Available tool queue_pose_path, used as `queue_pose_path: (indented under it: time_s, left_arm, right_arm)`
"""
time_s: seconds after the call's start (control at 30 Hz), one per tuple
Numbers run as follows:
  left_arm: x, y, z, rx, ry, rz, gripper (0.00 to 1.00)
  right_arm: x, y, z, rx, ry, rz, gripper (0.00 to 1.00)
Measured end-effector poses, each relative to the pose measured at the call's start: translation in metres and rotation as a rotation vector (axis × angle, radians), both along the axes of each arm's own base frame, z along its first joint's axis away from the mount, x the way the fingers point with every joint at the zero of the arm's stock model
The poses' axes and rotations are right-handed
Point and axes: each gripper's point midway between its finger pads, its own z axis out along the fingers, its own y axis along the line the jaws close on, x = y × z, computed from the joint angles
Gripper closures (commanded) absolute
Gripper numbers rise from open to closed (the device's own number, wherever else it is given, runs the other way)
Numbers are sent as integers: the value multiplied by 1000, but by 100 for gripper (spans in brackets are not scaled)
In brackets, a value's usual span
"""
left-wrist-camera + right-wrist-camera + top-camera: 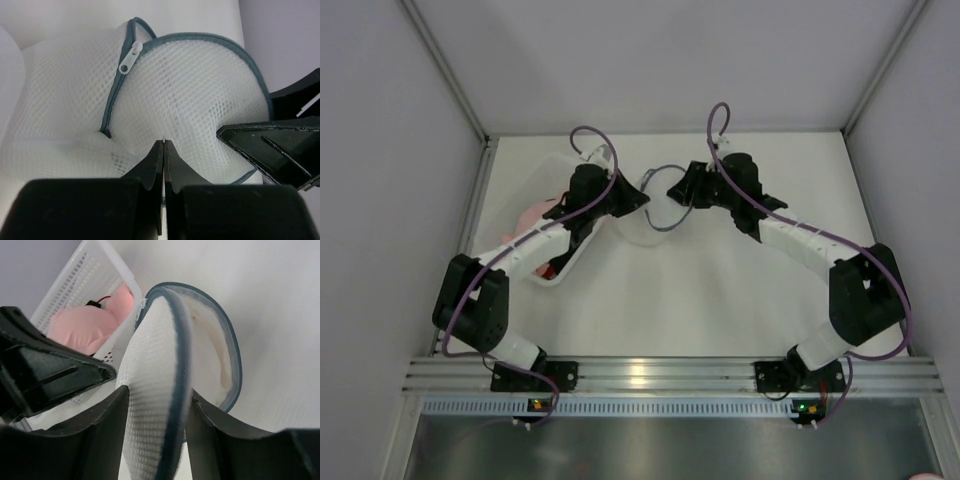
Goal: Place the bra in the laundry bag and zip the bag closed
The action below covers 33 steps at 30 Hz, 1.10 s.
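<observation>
The laundry bag (pixel 658 216), a round white mesh pouch with a dark rim, lies between my two grippers. In the left wrist view the laundry bag (pixel 190 95) fills the frame and its zipper pull (pixel 127 59) sits on the rim at the upper left. My left gripper (pixel 164 143) is shut, pinching a bit of the mesh at its tips. My right gripper (pixel 157 395) is partly open around the raised upper half of the laundry bag (pixel 155 350), rim included. Only white mesh shows inside the lower half. The bag stands open.
A clear plastic bin (pixel 552 170) stands at the left behind the left arm; it shows in the right wrist view (pixel 95 275) holding a pink cloth (pixel 82 322) and a black-and-red item (pixel 97 302). The right gripper's finger (pixel 272 145) reaches into the left wrist view.
</observation>
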Motion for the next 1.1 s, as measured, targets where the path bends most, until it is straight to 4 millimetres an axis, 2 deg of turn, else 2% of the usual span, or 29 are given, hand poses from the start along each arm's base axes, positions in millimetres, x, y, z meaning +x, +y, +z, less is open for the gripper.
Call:
queue_pose_path:
  time_s: [0.17,0.2,0.4,0.67,0.93,1.1]
  left_arm:
    - [-9,15,5,26,-4,37,100]
    - [-12,19,4,36,-2,46,100]
    - [-23,41,-8,87,20,96,100]
    - [-14,75,-4,129,-10,156,100]
    - [-16,101,-4,185,-25,182,100]
    - [-16,100,-17,208,-3,148,100]
  right_arm:
    - [1,-9,-9,-45,12,-23,29]
    - [0,-11,-11,-55,19,-25,23]
    - [0,-20,-23,-112,36,-49,21]
    - [-6,-32,-48,-166,73,-75,21]
    - [-2,-35,-42,-190,32,-71,23]
    - [0,-21,-24,-148,-50,20,24]
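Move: The left hand already pinches the laundry bag's left edge, and the white basket it is drawn towards has its middle roughly 22 cm to the left and 1 cm nearer the base, some 12 cm lower. The zip pull lies about 5 cm ahead of the left hand, straight out and 3 cm lower; the pink cloth is about 26 cm left, 2 cm back and 12 cm below. From the right hand, the zip pull is about 8 cm left, 5 cm ahead and 4 cm lower. The left hand keeps its shut pinch on the bag's edge and draws it some 10 cm left towards the basket's near rim, easing back and, at the very end, down a little, while it rolls left side up and turns counter-clockwise by about 10 degrees each. The right fingers, already half open around the bag's zipped border, spread wide as that hand sinks about 5 cm and slips right, clear of the bag, then comes back up about halfway and a little left. ##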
